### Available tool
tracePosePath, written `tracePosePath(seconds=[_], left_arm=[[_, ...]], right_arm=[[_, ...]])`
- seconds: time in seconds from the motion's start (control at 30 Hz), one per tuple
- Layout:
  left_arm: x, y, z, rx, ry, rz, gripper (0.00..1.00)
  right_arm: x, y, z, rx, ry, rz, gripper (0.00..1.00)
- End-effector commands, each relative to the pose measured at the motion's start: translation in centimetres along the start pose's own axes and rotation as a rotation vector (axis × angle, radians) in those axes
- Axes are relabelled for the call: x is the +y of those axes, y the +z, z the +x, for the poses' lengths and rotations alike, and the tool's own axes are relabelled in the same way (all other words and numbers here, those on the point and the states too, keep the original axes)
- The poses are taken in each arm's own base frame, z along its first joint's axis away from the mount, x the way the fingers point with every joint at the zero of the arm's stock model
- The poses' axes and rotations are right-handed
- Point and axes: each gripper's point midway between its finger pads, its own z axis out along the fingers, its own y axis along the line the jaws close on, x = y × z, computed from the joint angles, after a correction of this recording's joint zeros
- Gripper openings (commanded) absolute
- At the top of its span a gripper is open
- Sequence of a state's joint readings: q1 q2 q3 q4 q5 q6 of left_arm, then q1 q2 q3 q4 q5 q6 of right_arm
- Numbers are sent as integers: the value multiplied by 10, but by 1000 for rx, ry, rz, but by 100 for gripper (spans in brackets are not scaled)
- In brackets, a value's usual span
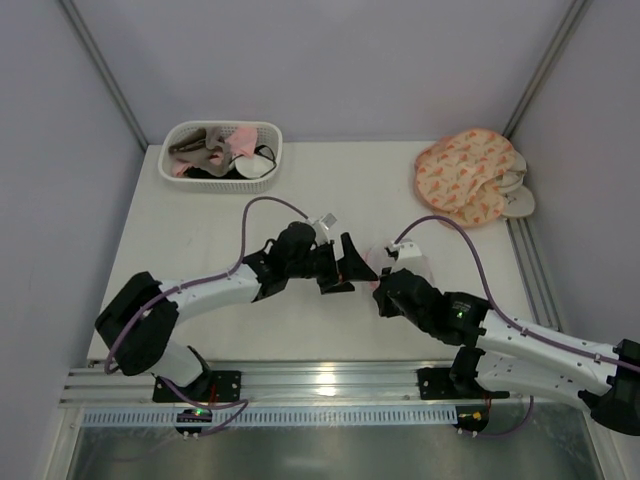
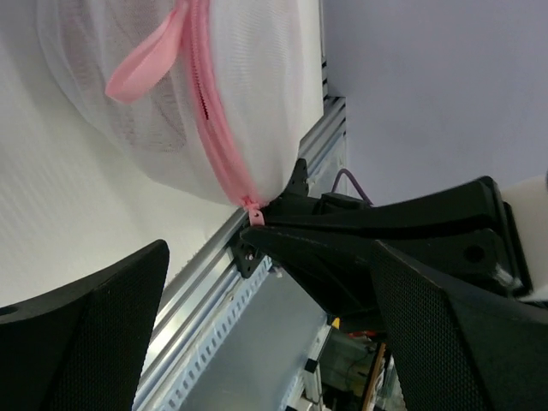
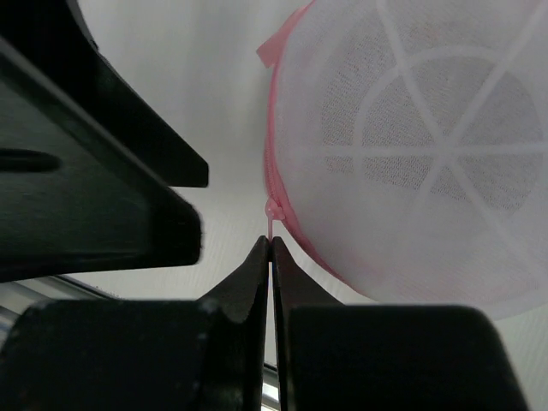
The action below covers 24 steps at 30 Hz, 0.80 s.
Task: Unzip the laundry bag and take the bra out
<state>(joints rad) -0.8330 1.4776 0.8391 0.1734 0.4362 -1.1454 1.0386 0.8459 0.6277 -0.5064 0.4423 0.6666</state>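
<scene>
The laundry bag (image 3: 411,154) is a round white mesh pouch with a pink zipper rim (image 2: 218,128) and a pink loop (image 2: 145,64). In the top view it lies mid-table, mostly covered by the two grippers (image 1: 370,262). My right gripper (image 3: 271,244) is shut on the small pink zipper pull (image 3: 272,218) at the bag's rim. My left gripper (image 2: 274,342) stands wide open just left of the bag, with nothing between its fingers (image 2: 86,334). The bra is hidden; only a dim darker shade shows through the mesh.
A white basket (image 1: 168,170) with several garments stands at the back left. A peach orange-patterned fabric piece (image 1: 468,175) lies at the back right. A metal rail (image 1: 320,380) runs along the near table edge.
</scene>
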Motion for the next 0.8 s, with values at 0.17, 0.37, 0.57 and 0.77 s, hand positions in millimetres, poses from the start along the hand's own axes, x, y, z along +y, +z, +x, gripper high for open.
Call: tracePosePath(seconds=[0.17,0.37,0.57,0.77], left_arm=[[19,28,-16,-83,-62,-101,98],[33,35,-19,-111,-78,-121,57],[21,42,-27,-119,-77,-92,0],[28,32,-31,-142,-55,-135,0]], right_arm=[[20,-6,-16,-60,15,-111,4],[23,-13,-12,-47,-8,-159,4],[29,-10,2,14,-38,-197,4],[25,-7,12,62,-57,-170,4]])
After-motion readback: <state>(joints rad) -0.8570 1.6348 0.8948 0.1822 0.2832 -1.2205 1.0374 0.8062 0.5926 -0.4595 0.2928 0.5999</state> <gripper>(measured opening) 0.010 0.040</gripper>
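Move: The stretch of pink zipper strip the open left hand is after lies about 3 cm ahead of it, 2 cm to its right and 5 cm below. The bag's middle is some 4 cm ahead, 9 cm right and 9 cm below. The zip end, already pinched in the right fingers, is about 3 cm back, 5 cm right and 4 cm lower. From the right hand, the stretch to be gripped is about 6 cm ahead, 2 cm left and 1 cm below. Down first, by about 5 cm, then mostly forward some 3 cm in all, the wide-open left hand drops to the pink zipper strip just ahead of the right fingertips and shuts fully on it, turning about 10 degrees on the way. The right hand keeps its pinch on the zip's end and eases a couple of centimetres back and slightly left, turning counter-clockwise. ##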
